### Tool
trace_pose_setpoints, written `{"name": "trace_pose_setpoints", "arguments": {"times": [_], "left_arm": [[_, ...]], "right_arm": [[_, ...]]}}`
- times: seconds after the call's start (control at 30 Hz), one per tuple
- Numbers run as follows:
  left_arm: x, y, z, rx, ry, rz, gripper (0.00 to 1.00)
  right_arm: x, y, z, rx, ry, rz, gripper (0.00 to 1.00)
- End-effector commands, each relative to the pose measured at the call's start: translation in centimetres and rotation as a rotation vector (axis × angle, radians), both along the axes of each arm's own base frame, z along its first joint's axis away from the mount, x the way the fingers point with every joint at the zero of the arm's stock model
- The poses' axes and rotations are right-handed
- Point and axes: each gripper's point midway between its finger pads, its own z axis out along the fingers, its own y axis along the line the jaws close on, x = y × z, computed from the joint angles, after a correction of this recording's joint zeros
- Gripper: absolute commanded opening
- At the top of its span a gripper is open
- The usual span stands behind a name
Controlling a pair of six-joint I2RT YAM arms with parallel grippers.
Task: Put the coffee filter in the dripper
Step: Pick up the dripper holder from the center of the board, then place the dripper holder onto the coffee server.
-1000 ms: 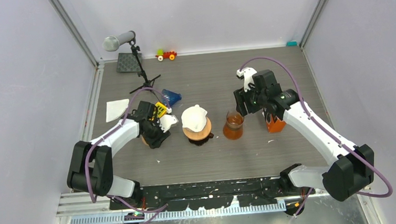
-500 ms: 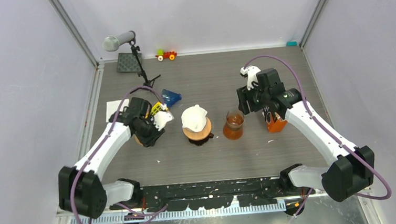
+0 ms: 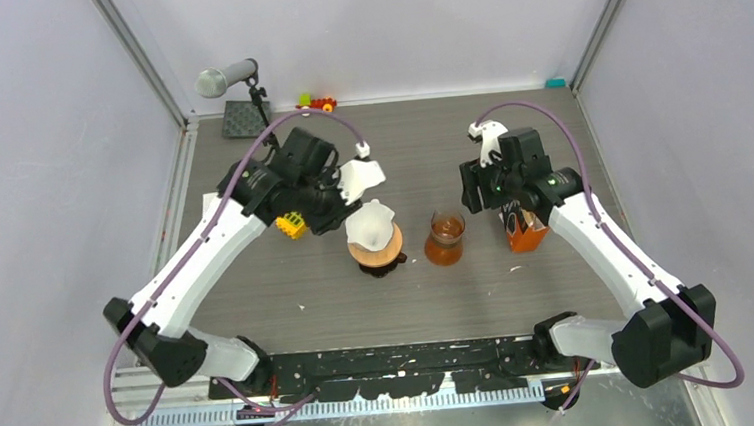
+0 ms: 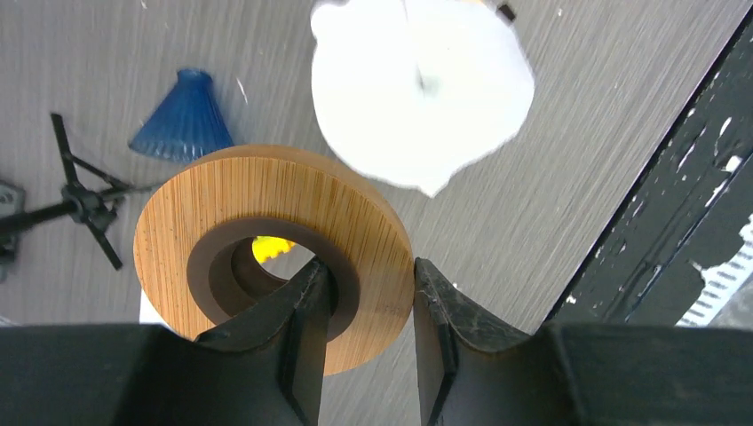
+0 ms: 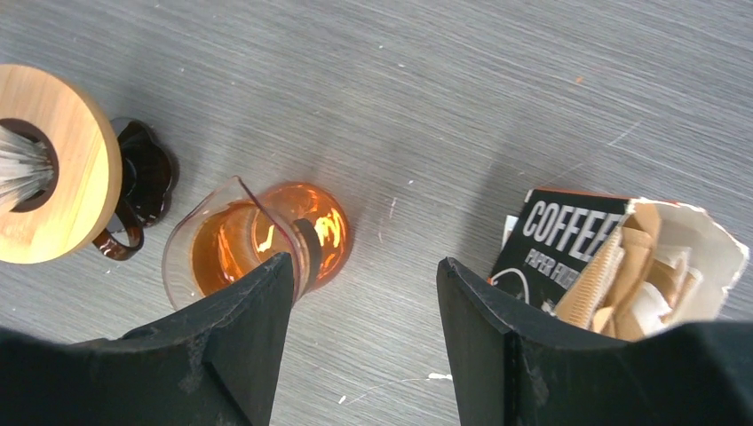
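A white paper cone, the coffee filter (image 3: 372,223) (image 4: 417,84), sits in the dripper, a wooden ring (image 3: 387,244) (image 5: 53,169) over a dark brown glass piece with a handle (image 5: 133,191). My left gripper (image 3: 331,208) (image 4: 368,271) hangs just left of and above it. It is shut on a second bamboo ring (image 4: 266,240) with a dark inner collar, one finger through the hole and one on the outer rim. My right gripper (image 3: 470,194) (image 5: 364,266) stands open above the table, between an amber glass carafe (image 3: 445,238) (image 5: 257,235) and a filter pack (image 3: 525,231) (image 5: 568,240).
A blue cone (image 4: 182,120) and a yellow toy (image 3: 292,224) lie left of the dripper. A microphone on a tripod (image 3: 226,78), a black pad (image 3: 243,117) and a toy car (image 3: 317,103) stand at the back left. Brown filters stick out of the pack.
My left arm has lifted the bamboo ring off the table left of the dripper and swung it up and back toward the white cone. The right arm shifted slightly right.
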Motion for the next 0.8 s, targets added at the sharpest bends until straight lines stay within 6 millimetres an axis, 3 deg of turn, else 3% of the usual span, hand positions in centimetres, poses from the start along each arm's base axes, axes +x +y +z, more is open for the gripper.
{"name": "trace_pose_setpoints", "arguments": {"times": [0.0,0.2,0.5,0.63,0.77], "left_arm": [[-0.4,-3.1,2.1,0.012,0.0,-0.042,0.15],[-0.7,-9.2,2.8,0.034,-0.049,-0.204,0.17],[-2.2,-19.4,0.3,0.054,-0.043,-0.466,0.2],[-2.4,-22.3,-1.8,0.055,0.006,-0.52,0.19],[-2.3,-23.7,-3.4,0.056,0.033,-0.543,0.19]], "right_arm": [[0.6,-1.4,2.0,0.03,-0.068,-0.06,0.65],[1.0,-3.3,2.5,0.051,-0.082,-0.122,0.65],[1.4,-7.2,3.9,0.043,-0.145,-0.254,0.65],[1.4,-8.8,4.6,0.033,-0.186,-0.313,0.65],[1.5,-10.0,4.8,0.021,-0.199,-0.36,0.65]]}}
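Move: The left hand, gripping the wooden ring by its rim, is bound for the glass carafe, about 23 cm to its right, 3 cm farther ahead and some 18 cm lower. The dripper with the paper filter lies on the way, about 7 cm right, 3 cm ahead and 14 cm below; the filter box stands roughly 17 cm to the right of the carafe and 1 cm farther out. From the empty right hand the carafe is some 4 cm left, 4 cm back and 11 cm below. The left hand keeps its pinch on the wooden ring's rim and sweeps it some 22 cm to the right, past the near side of the filter-lined dripper and on towards the carafe, rising a little and then sinking to end about 4 cm lower than it began, while the wrist turns nearly 30 degrees clockwise. Meanwhile the empty right hand clears out of its way, sliding about 9 cm right and 3 cm up from the carafe towards the filter box, fingers staying open and turning some 15 degrees clockwise. ##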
